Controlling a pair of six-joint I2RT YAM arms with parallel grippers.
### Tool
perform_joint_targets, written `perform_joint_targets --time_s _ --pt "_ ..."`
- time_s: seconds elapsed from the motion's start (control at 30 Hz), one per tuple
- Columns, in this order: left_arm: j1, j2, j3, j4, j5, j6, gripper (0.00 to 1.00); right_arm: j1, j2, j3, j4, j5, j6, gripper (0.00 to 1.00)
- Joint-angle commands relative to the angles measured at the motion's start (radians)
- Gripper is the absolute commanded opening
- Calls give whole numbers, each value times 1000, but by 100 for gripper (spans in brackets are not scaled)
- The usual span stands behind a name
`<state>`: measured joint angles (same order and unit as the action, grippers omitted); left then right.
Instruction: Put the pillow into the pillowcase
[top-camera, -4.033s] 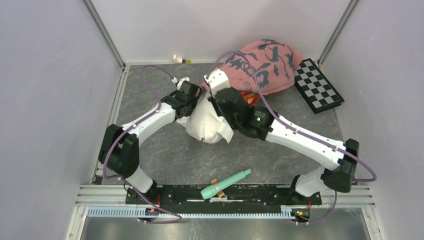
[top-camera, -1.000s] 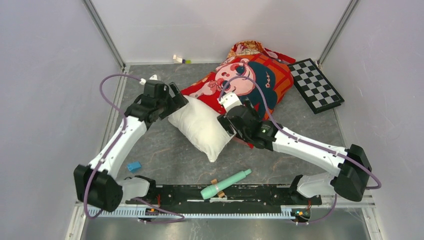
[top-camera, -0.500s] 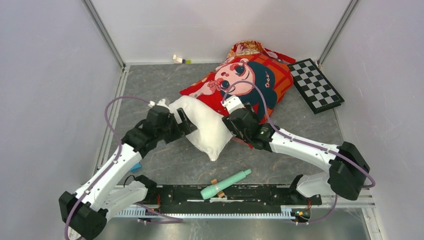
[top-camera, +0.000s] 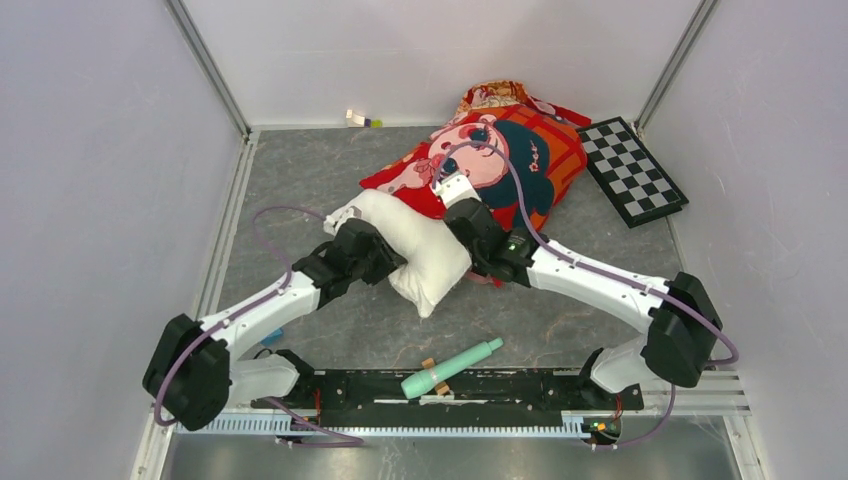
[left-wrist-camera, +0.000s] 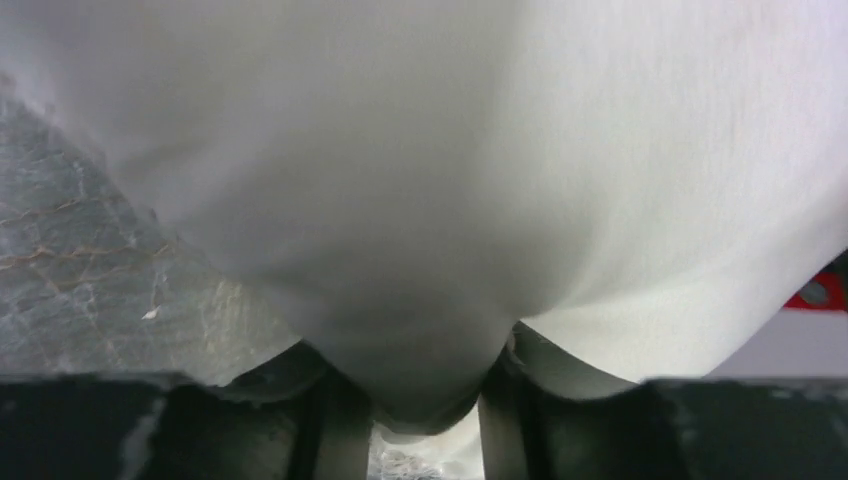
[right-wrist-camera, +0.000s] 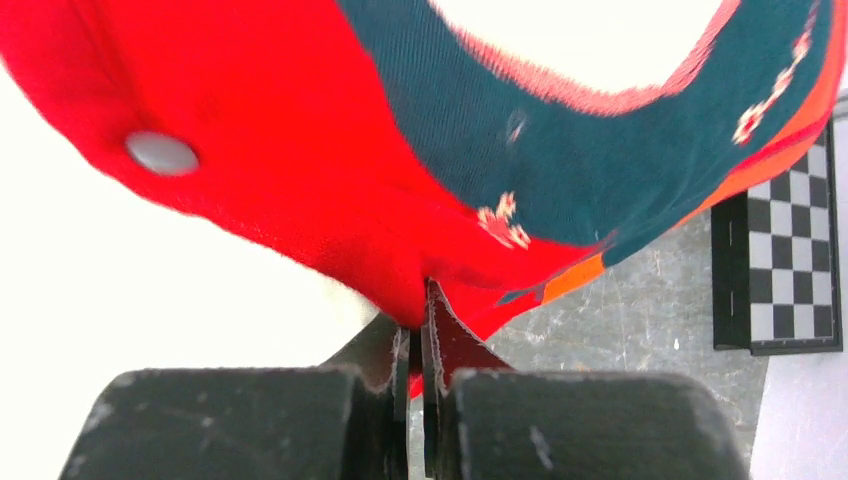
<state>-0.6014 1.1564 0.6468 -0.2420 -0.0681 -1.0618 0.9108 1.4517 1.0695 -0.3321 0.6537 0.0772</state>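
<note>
The white pillow (top-camera: 425, 255) lies mid-table, its far end against the mouth of the red-orange pillowcase (top-camera: 505, 160), whose cartoon face is turned up. My left gripper (top-camera: 385, 262) presses into the pillow's left side. In the left wrist view the pillow (left-wrist-camera: 450, 150) bulges between the fingers of the left gripper (left-wrist-camera: 425, 400), which pinch it. My right gripper (top-camera: 458, 205) sits at the pillowcase's near edge. In the right wrist view the right gripper (right-wrist-camera: 420, 335) is shut on a fold of the red pillowcase (right-wrist-camera: 400, 150), with the pillow (right-wrist-camera: 150, 280) at its left.
A black-and-white checkerboard (top-camera: 635, 170) lies at the back right, next to the pillowcase. A teal cylinder (top-camera: 450, 368) rests near the front rail. Small bits (top-camera: 362, 119) lie by the back wall. Walls enclose the table on three sides.
My left gripper opened, moved toward the front and is now closing on the pillow. My right gripper, open before, has shut on the pillowcase edge.
</note>
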Motion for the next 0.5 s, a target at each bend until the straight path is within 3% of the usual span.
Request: perform_joint_targets --time_s 0.0,0.03,0.07,0.23,0.33,0.47 --pt "11 89 82 112 -108 -1 25 40 -33 213 -106 4 32 0" --pt "12 105 104 116 -105 8 10 71 -26 271 -138 -24 43 0" --pt "8 124 123 116 -97 20 3 116 -6 357 -166 -38 53 0" --pt "-87 187 248 101 -146 22 2 308 195 723 -268 -98 67 0" --pt "-96 177 241 93 -177 -13 2 312 246 752 -271 -117 75 0" --pt "-78 116 183 70 -207 -36 2 279 206 640 -224 -123 94 0"
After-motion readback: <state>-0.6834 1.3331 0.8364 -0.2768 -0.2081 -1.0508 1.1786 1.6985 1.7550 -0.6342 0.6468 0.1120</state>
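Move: Just ahead of the left hand, its half-closed fingers already around a fold, lies the pillow's middle, 3 cm out, 1 cm right and slightly below. The right hand, already holding the pillowcase's hem, has the pillow's middle about 11 cm left, 1 cm back and 9 cm below. From this hand the pillowcase's middle is some 19 cm ahead and 3 cm right, the microphone 27 cm back and 4 cm left, the chessboard 17 cm ahead and 34 cm right. Pulling the pinched red hem up and leftward across the pillow, the right hand travels some 15 cm left, rises about as far before dipping slightly, draws back 4 cm and turns about 15 degrees counter-clockwise. Meanwhile the left fingers close down on the pillow fold and push it about 3 cm forward and 3 cm right, towards the case, with a slight lift. ##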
